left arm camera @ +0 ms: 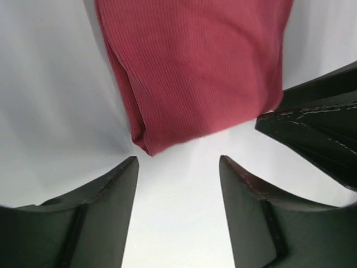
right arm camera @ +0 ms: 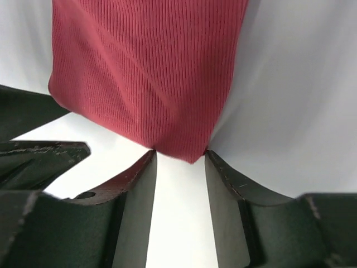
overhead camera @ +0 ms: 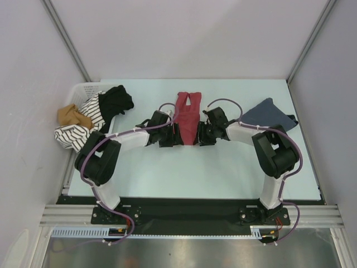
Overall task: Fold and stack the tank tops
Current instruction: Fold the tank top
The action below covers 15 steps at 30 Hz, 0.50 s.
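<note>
The brick red tank top [overhead camera: 187, 114] lies folded into a narrow strip at the table's middle, straps at the far end. Both grippers sit at its near hem. My left gripper [overhead camera: 169, 137] is open, and the top's near left corner [left arm camera: 146, 146] lies on the table just beyond its fingertips, apart from them. My right gripper [overhead camera: 204, 135] is open too; the top's near right corner [right arm camera: 189, 156] pokes between its fingertips, unclamped. The slate blue-grey tank top [overhead camera: 269, 115] lies bunched at the far right, behind the right arm.
A white basket [overhead camera: 79, 88] at the far left holds a striped garment [overhead camera: 75, 134], a black one [overhead camera: 117, 100] and a tan one [overhead camera: 72, 116] spilling over its rim. White enclosure walls stand on three sides.
</note>
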Tool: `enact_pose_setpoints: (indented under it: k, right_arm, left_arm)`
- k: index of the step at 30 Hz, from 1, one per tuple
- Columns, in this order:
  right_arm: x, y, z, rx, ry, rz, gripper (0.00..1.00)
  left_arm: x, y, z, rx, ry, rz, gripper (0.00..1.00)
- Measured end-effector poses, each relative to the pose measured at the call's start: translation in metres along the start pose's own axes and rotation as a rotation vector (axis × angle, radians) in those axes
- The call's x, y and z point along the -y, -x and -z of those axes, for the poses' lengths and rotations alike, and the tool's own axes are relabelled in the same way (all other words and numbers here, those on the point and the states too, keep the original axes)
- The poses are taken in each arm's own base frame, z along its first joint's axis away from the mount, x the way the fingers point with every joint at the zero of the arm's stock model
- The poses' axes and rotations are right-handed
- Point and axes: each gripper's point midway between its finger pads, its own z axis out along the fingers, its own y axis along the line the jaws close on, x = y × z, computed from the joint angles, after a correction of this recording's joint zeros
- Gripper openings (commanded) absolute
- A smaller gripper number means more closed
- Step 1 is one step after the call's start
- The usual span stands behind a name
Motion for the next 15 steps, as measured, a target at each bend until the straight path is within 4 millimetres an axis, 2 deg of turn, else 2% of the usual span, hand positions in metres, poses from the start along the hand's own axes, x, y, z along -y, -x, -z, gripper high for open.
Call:
enact_pose_setpoints:
  k: [2, 5, 7, 8, 10, 11, 12, 15]
  right_arm:
    - [0.001, 0.003, -0.003, 0.000, -0.017, 0.007, 0.36]
    - [0.003, 0.007, -0.007, 0.006, -0.039, 0.020, 0.33]
    - [0.004, 0.007, -0.008, 0.010, -0.053, 0.031, 0.31]
    - [0.004, 0.007, -0.008, 0.013, -0.059, 0.037, 0.21]
    - [0.005, 0.007, -0.009, 0.015, -0.071, 0.050, 0.11]
    - [0.005, 0.007, -0.010, 0.014, -0.074, 0.053, 0.00]
    - [0.005, 0.007, -0.010, 0.013, -0.078, 0.059, 0.00]
    - [0.004, 0.005, -0.011, 0.015, -0.088, 0.067, 0.00]
  left_arm:
    - [-0.003, 0.002, -0.004, 0.003, 0.018, -0.005, 0.54]
    - [-0.010, 0.004, -0.014, 0.004, 0.054, -0.007, 0.43]
    - [-0.014, 0.009, -0.016, 0.018, 0.074, -0.013, 0.41]
    - [-0.015, 0.009, -0.016, 0.020, 0.078, -0.014, 0.35]
    - [-0.016, 0.010, -0.018, 0.024, 0.084, -0.014, 0.23]
    - [-0.017, 0.010, -0.019, 0.024, 0.087, -0.019, 0.09]
    - [-0.016, 0.009, -0.020, 0.024, 0.087, -0.019, 0.01]
    - [-0.015, 0.008, -0.020, 0.026, 0.095, -0.032, 0.00]
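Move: Between the half-open left fingers and slightly beyond them is the folded red tank top's near left corner, about 2 cm ahead, 1 cm to their left and 2 cm lower. Its near right corner sits nearly in the right fingers' gap, 1 cm ahead and 1 cm below, with no sideways offset. From the right hand, the strap ends lie some 17 cm ahead and 3 cm left, the blue tank top roughly 26 cm right and 9 cm ahead. Closing on the two near corners of the red tank top together, both hands ease forward and down, the left about 2 cm each way and the right about 1 cm each way. Each gripper goes from roughly half or two-thirds open to shut, pinching its corner between the fingertips, with only a slight turn of some 5 degrees at the wrists. ##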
